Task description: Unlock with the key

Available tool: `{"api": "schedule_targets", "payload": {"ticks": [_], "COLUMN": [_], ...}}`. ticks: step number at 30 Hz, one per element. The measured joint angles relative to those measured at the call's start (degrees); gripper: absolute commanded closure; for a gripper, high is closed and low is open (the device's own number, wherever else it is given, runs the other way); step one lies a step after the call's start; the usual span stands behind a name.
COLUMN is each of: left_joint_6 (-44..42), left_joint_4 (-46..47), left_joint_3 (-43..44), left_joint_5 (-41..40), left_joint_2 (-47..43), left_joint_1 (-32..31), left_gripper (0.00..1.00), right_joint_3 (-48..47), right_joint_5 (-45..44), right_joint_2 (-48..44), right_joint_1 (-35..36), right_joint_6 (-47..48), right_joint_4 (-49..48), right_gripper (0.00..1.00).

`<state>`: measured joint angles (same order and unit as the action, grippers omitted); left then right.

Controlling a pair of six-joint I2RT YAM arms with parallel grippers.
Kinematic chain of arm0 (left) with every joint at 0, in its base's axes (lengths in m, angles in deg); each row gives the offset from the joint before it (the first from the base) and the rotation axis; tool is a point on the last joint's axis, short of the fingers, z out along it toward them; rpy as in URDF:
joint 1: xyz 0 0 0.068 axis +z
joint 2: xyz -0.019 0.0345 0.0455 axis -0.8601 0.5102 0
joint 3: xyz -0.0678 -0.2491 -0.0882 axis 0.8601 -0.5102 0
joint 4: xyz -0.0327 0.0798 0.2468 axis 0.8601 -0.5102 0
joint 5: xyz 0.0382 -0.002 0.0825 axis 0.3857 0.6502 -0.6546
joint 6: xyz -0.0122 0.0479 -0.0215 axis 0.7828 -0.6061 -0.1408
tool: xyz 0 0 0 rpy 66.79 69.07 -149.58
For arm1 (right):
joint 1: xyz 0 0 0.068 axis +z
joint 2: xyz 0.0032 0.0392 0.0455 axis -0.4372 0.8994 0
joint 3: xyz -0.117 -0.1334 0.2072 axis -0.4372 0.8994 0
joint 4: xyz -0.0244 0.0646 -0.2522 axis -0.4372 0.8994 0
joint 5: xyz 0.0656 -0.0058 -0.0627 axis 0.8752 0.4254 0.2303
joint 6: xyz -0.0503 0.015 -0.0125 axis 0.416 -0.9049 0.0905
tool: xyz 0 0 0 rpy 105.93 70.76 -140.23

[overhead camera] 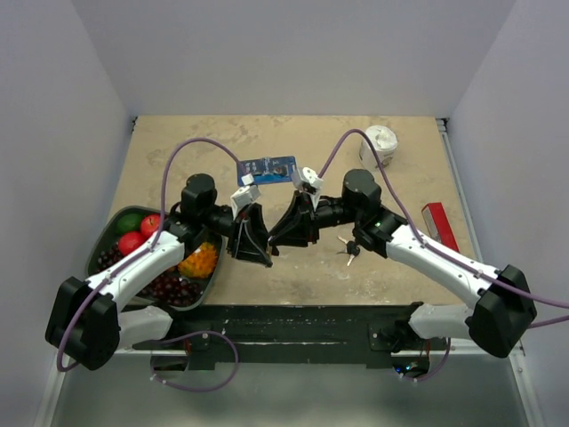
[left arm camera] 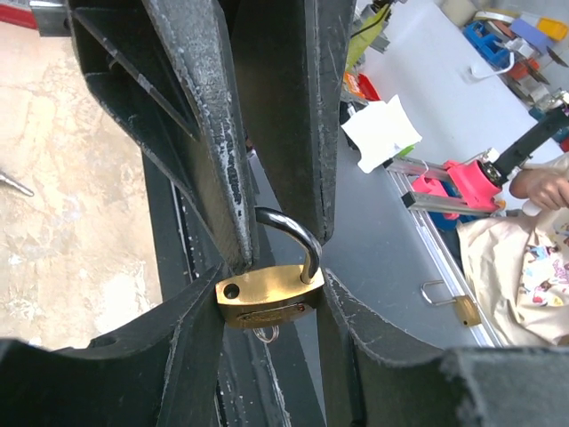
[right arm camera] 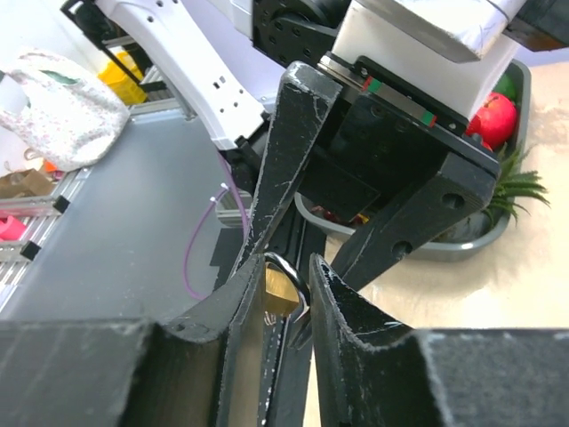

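Observation:
A small brass padlock [left arm camera: 265,298] hangs above the table's near edge, and my left gripper [left arm camera: 271,301] is shut on its body. One leg of its steel shackle [left arm camera: 298,233] is out of its hole. A small ring [left arm camera: 267,334] shows under the lock. My right gripper [right arm camera: 298,286] comes in from the opposite side, with its fingers [left arm camera: 227,169] closing around the shackle [right arm camera: 300,272]. From above, the two grippers [overhead camera: 269,252] meet tip to tip. The key [overhead camera: 348,248] sits in the underside of the lock, and a small bunch of other keys with black heads lies on the table under the right forearm, and neither gripper holds that bunch.
A grey tray [overhead camera: 96,256] of fruit sits at the left, beside the left arm. A blue card [overhead camera: 265,169] lies behind the grippers. A white cup [overhead camera: 380,140] stands at the back right. A red block [overhead camera: 439,224] lies near the right edge.

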<state>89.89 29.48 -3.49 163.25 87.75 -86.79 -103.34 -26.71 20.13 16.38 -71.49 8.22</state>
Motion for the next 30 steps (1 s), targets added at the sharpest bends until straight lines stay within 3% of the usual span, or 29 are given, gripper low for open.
{"api": "schedule_targets", "payload": {"ticks": [6,14,20,28,30], "left_joint_6": [-6.4,-13.8,-13.5,-13.5,-13.0], "left_joint_4": [-9.0,-22.9,-29.0,-34.9,-35.0], "left_joint_3": [1.1,7.1,7.3,10.4,10.4], "left_joint_5": [-6.0,-33.0,-48.7,-58.7,-59.6], "left_joint_2": [0.2,5.3,7.3,16.7,18.7], "left_joint_1": [0.8,0.7,0.2,0.2,0.2], "left_gripper": [1.0,1.0,1.0,1.0,1.0], "right_joint_3": [-0.8,-1.7,0.5,1.5,1.5], "right_joint_5": [-5.2,-26.8,-35.3,-39.7,-40.9], "right_joint_2": [-0.4,3.3,10.9,22.3,24.1], "right_joint_1": [-0.1,-0.2,0.6,1.1,1.4], "right_joint_6": [1.9,0.6,-5.3,-10.6,-11.2], "right_joint_4": [6.1,12.5,5.0,-4.3,-4.9], "right_gripper": [1.0,1.0,1.0,1.0,0.94]}}
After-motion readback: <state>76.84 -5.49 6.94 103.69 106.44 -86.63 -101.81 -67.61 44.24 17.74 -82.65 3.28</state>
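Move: The brass padlock, its shackle swung open, is already in the left fingers, with bare table about 14 cm ahead of that hand, 4 cm left and some 22 cm below. From the left hand, the black-headed keys lie roughly 12 cm ahead and 23 cm right, and the fruit tray's middle 10 cm ahead and 31 cm left, both about 20 cm down. The shackle is right at the right hand's fingertips, some 2 cm to its left. The padlock stays in the left grip while both hands carry on side by side, down some 18 cm and forward about 14 towards the bare table. The right fingers, partly open around the shackle, close almost fully early on. The left hand swings counter-clockwise about 45 degrees and tips its fingers well down; the right turns clockwise about 40 and dips less. ##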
